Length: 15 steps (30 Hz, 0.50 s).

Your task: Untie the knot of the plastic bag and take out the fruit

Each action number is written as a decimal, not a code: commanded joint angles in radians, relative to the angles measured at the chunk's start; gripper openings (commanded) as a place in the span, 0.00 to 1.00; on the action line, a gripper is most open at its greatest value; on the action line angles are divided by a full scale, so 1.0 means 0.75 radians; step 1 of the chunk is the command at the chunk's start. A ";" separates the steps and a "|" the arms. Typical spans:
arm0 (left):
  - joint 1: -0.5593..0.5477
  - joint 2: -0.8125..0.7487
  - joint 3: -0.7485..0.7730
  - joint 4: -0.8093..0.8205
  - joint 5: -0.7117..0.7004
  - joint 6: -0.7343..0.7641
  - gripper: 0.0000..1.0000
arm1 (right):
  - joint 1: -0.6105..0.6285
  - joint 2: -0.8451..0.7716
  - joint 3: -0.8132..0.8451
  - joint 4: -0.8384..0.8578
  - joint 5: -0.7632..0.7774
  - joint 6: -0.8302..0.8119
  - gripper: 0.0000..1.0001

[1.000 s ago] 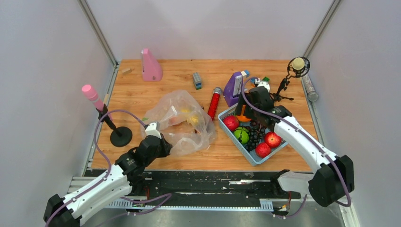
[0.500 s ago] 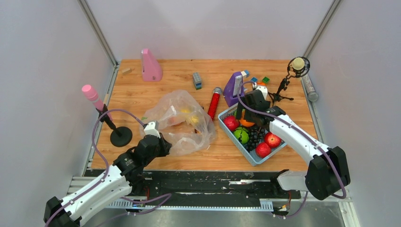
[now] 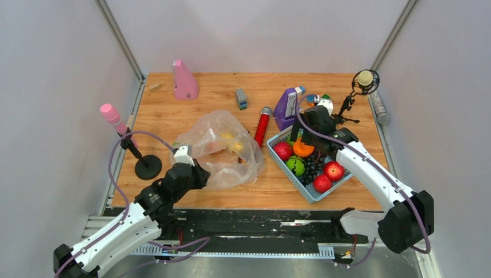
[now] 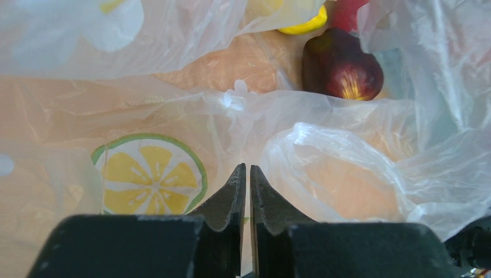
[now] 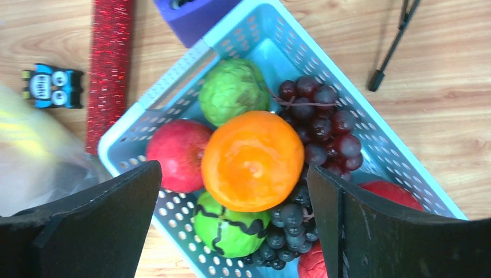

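Note:
The plastic bag (image 3: pixel 223 150) lies crumpled on the table at centre left, printed with a lemon slice (image 4: pixel 149 174). Inside it are a yellow banana (image 4: pixel 298 26) and a dark red fruit (image 4: pixel 341 66). A small whitish crinkle of film (image 4: pixel 234 99) shows; I cannot tell if it is the knot. My left gripper (image 3: pixel 194 169) is at the bag's near left edge, its jaws (image 4: pixel 248 171) pressed together above the film. My right gripper (image 3: pixel 306 132) is open (image 5: pixel 234 169) above the blue tray (image 3: pixel 289 176). An orange fruit (image 5: pixel 253 160) rests there on the grapes (image 5: pixel 324 119).
The tray (image 5: pixel 173 75) also holds red apples (image 3: pixel 333 171) and green fruits (image 3: pixel 296 165). A red glitter tube (image 3: pixel 262 124) and a purple object (image 3: pixel 285 108) lie between bag and tray. A pink microphone stand (image 3: pixel 149 167) is at the left, and a small tripod microphone (image 3: pixel 363 81) at the back right.
My right gripper dipped to the tray with the orange fruit, let it go and rose again. The orange now lies in the tray. The left gripper rose slightly.

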 commanded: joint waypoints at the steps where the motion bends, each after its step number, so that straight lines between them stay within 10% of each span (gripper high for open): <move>1: -0.004 -0.040 0.092 -0.031 -0.033 0.031 0.15 | 0.068 -0.056 0.119 0.006 -0.099 -0.006 1.00; 15: -0.004 -0.022 0.218 -0.090 -0.057 0.073 0.38 | 0.291 -0.119 0.168 0.069 -0.182 -0.002 0.96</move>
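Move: From the empty right hand, the plastic bag's middle lies about 28 cm left, 2 back and 10 below, and the dark-red fruit in it about 22 cm left and 5 back. The orange, already in the basket, is some 5 cm below the hand and 1 ahead; the red microphone lies about 14 cm left and 7 ahead, on the table. From the left hand, the bag's middle is about 8 cm ahead, 6 right and 5 below. Right hand, already free of the orange, swings about 8 cm left towards the bag while climbing some 4 cm and drawing back about 3, turning roughly 15 degrees counter-clockwise with its fingers kept wide open. Meanwhile the left hand rises almost straight up, about 5 cm, away from the bag's near edge, its nearly shut fingers opening to about a third and tilting up slightly. ##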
